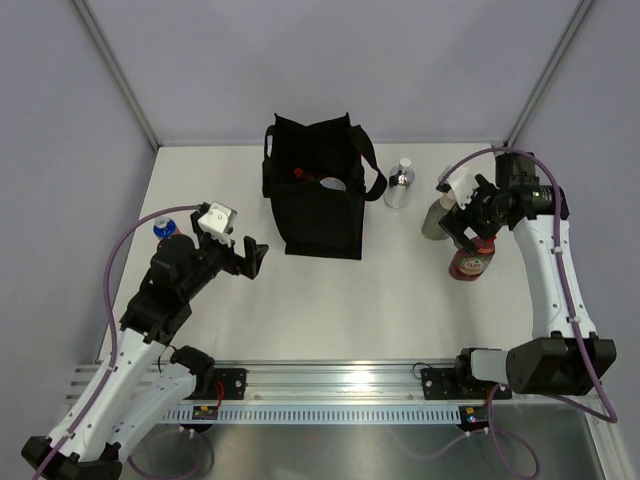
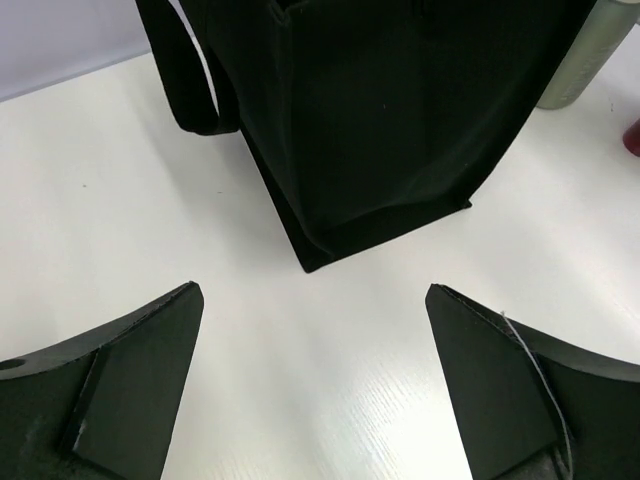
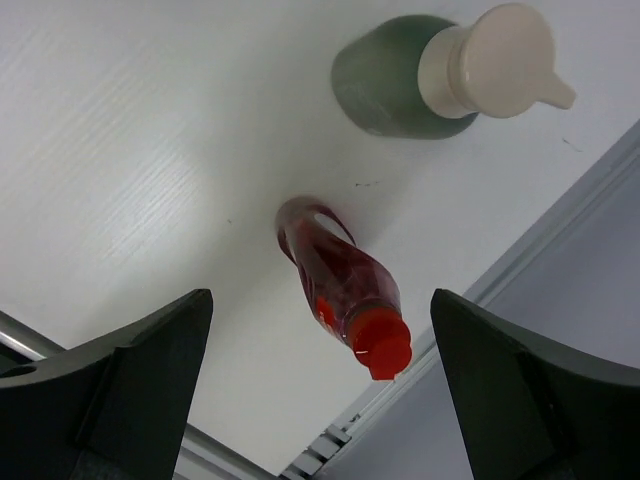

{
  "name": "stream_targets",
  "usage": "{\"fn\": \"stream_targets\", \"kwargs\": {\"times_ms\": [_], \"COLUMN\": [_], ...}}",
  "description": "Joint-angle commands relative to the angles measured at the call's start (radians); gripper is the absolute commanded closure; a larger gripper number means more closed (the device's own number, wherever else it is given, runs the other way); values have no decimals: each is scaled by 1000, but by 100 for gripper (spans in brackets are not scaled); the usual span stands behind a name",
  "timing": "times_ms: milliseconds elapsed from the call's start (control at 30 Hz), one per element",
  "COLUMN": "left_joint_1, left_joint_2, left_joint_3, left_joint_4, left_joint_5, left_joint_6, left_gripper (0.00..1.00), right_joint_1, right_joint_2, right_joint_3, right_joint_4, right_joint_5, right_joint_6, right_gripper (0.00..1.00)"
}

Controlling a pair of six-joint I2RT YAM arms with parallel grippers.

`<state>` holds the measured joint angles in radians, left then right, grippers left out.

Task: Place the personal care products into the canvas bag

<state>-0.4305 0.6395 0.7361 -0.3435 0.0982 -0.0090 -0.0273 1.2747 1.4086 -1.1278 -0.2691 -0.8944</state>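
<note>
The black canvas bag (image 1: 315,200) stands upright at the table's middle, and a red item and a pale item show inside it. A small silver bottle (image 1: 400,185) stands to its right. A grey-green bottle with a beige cap (image 3: 385,90) and a dark red bottle (image 3: 340,270) stand further right. My right gripper (image 1: 466,228) is open above the dark red bottle (image 1: 470,262), whose red cap lies between the fingers (image 3: 150,370) in the right wrist view. My left gripper (image 1: 250,258) is open and empty, facing the bag's near corner (image 2: 380,150) from well above the table.
A blue-capped object (image 1: 163,228) stands by the left arm. White walls with metal corner posts enclose the table's back and sides. A greyish bottle (image 2: 590,60) and a red edge show right of the bag in the left wrist view. A metal rail (image 1: 330,385) runs along the near edge.
</note>
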Motion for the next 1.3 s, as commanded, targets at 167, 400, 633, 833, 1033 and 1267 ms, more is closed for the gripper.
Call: {"fn": "stream_targets", "kwargs": {"times_ms": [167, 400, 633, 833, 1033, 1267], "left_joint_1": [1, 1, 1, 1, 1, 1], "left_joint_2": [-14, -9, -6, -1, -6, -11], "left_joint_3": [13, 14, 13, 13, 14, 14], "left_joint_4": [9, 5, 3, 3, 0, 0], "left_joint_5": [-8, -3, -5, -5, -9, -6], "left_joint_6": [-9, -8, -6, -8, -5, -3], "left_gripper": [1, 1, 1, 1, 1, 1], "right_joint_1": [-8, 16, 73, 82, 86, 92], "right_joint_2": [152, 248, 325, 370, 371, 338], "right_joint_3": [-62, -46, -92, -108, -131, -108], "right_joint_4": [-14, -27, 26, 51, 40, -7], "right_joint_5": [234, 384, 501, 545, 564, 495], "right_joint_6": [-328, -382, -405, -391, -396, -348], "right_gripper": [1, 5, 12, 19, 37, 72]}}
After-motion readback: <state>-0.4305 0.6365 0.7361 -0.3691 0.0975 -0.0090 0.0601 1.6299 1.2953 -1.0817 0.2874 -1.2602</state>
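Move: The red bottle stands upright about 7 cm to the right of the open right hand and 1 cm ahead, its middle some 15 cm below. The green pump bottle is roughly 12 cm straight ahead of that hand, and the silver bottle about 19 cm ahead and 10 cm to its left, both at much the same depth. From the left hand, the red bottle lies some 48 cm to the right, 5 cm farther out and 17 cm lower. The right hand sinks about 11 cm while swinging some 7 cm to its right, down onto the upper part of the red bottle, the wrist turning through about 45 degrees so that the slanting fingers come to point nearly straight down. The drop is quick at first, then eases as the fingers begin to draw in, and at the end they close to a little over half open and take the bottle between them just below its cap. ##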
